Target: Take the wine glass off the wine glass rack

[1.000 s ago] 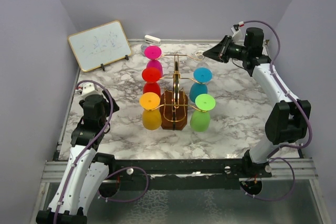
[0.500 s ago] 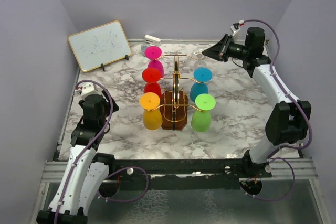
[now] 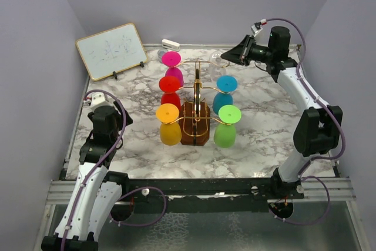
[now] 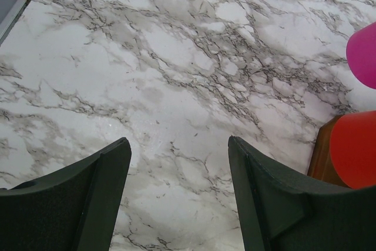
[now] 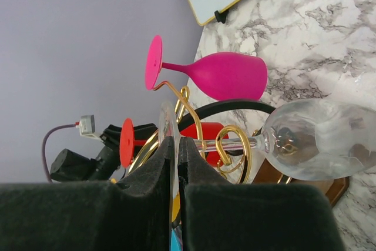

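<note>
A clear wine glass [image 5: 317, 139] hangs at the back right of the wine glass rack [image 3: 197, 86], a gold wire stand on a brown wooden base [image 3: 194, 132]. Its stem crosses a curled gold hook [image 5: 235, 145]. My right gripper [image 5: 176, 142] is shut on the glass's thin foot disc, reaching in from the right. From above, the glass [image 3: 215, 60] sits just left of the right gripper [image 3: 230, 57]. My left gripper [image 4: 179, 145] is open over bare marble, left of the rack, holding nothing.
Pink [image 3: 171, 59], red [image 3: 168, 83], orange [image 3: 167, 113], blue [image 3: 227, 83] and green [image 3: 229, 116] glasses hang on the other hooks. A small whiteboard [image 3: 111, 51] leans at the back left, with a small white object [image 3: 170, 44] by the back wall.
My right gripper has shifted a little left and back, carrying the clear glass's foot with it toward the rack's middle. The left arm has stayed still.
</note>
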Robot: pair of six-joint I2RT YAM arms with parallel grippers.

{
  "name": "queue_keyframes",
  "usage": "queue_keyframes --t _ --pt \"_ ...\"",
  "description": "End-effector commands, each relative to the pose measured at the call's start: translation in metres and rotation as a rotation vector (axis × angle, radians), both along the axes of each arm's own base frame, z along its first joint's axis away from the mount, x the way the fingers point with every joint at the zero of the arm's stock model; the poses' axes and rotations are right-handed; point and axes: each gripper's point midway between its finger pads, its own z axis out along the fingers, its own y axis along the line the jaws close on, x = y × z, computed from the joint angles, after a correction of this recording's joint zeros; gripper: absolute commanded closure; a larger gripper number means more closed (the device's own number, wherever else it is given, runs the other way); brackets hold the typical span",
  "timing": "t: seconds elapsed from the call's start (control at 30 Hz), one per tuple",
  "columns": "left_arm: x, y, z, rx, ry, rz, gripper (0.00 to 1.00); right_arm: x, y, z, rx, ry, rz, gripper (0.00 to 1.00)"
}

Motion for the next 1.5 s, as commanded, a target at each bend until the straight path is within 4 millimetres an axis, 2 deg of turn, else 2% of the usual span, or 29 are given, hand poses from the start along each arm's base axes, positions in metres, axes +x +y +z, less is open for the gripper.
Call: queue_keyframes --t 0.0,0.07,0.27,0.43,0.53,0.63,0.77,0.83,0.9,1.0,1.07,1.2,1.27,1.33,1.37,1.47 --pt "0.002 0.001 0.011 -0.012 -0.035 0.013 0.30 0.009 0.008 0.021 0.017 -0.083 0.027 0.99" --pt "0.002 0.002 0.011 -0.011 -0.036 0.013 0.30 0.016 0.009 0.022 0.015 -0.097 0.023 0.99" --pt "0.002 0.003 0.011 -0.010 -0.038 0.020 0.30 0.042 0.010 0.049 -0.004 -0.223 -0.002 0.99" --pt "0.001 0.003 0.013 -0.013 -0.043 0.018 0.31 0.064 0.004 0.088 -0.093 -0.402 -0.057 0.99" --pt "0.002 0.000 0.018 -0.025 -0.056 0.004 0.31 0.057 0.005 0.119 -0.189 -0.567 -0.098 0.99" --pt "0.003 -0.008 0.027 -0.049 -0.089 -0.042 0.32 0.029 0.015 0.149 -0.315 -0.792 -0.151 0.99" --pt "0.006 -0.022 0.049 -0.080 -0.163 -0.145 0.32 -0.037 0.052 0.182 -0.426 -1.070 -0.203 0.99" --pt "0.008 -0.025 0.059 -0.078 -0.192 -0.165 0.32 -0.066 0.061 0.189 -0.465 -1.130 -0.226 0.99" --pt "0.010 -0.026 0.068 -0.066 -0.215 -0.179 0.32 -0.091 0.063 0.193 -0.501 -1.173 -0.244 0.99" --pt "0.014 -0.031 0.084 -0.064 -0.244 -0.213 0.32 -0.131 0.056 0.199 -0.524 -1.238 -0.247 0.99" --pt "0.016 -0.037 0.106 -0.074 -0.279 -0.244 0.32 -0.155 0.052 0.196 -0.515 -1.267 -0.212 0.99" --pt "0.017 -0.056 0.169 -0.106 -0.393 -0.348 0.32 -0.211 0.055 0.176 -0.423 -1.367 -0.007 0.99" --pt "0.014 -0.069 0.200 -0.129 -0.449 -0.424 0.32 -0.232 0.052 0.169 -0.382 -1.409 0.051 0.99" --pt "0.008 -0.082 0.229 -0.160 -0.493 -0.496 0.33 -0.243 0.046 0.162 -0.371 -1.440 0.072 0.99" --pt "0.003 -0.088 0.251 -0.174 -0.527 -0.532 0.32 -0.245 0.044 0.160 -0.374 -1.452 0.071 0.99" --pt "-0.007 -0.109 0.286 -0.259 -0.549 -0.638 0.33 -0.247 0.042 0.151 -0.392 -1.479 0.077 0.99"
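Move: The clear wine glass hangs bowl down in the rack's far right hook, its foot already pinched in the right fingers, so its middle lies about 9 cm below that hand and 1 cm left. The blue glass is roughly 11 cm back and 1 cm right of the right hand, the magenta glass about 20 cm left and level fore and aft; both middles are some 10 cm lower. From the left hand, the clear glass is some 18 cm ahead, 35 cm right and slightly higher. The clear glass, kept pinched by its foot, goes forward about 6 cm while rising out of the hook, then is carried fast back some 29 cm over the rack's right side, bulging left and climbing before it sinks a little. The right wrist rolls nearly 80 degrees, bringing the bowl from below to out in front. Late on, the empty left hand, still open, rises about 23 cm, drifts right and tips up. ##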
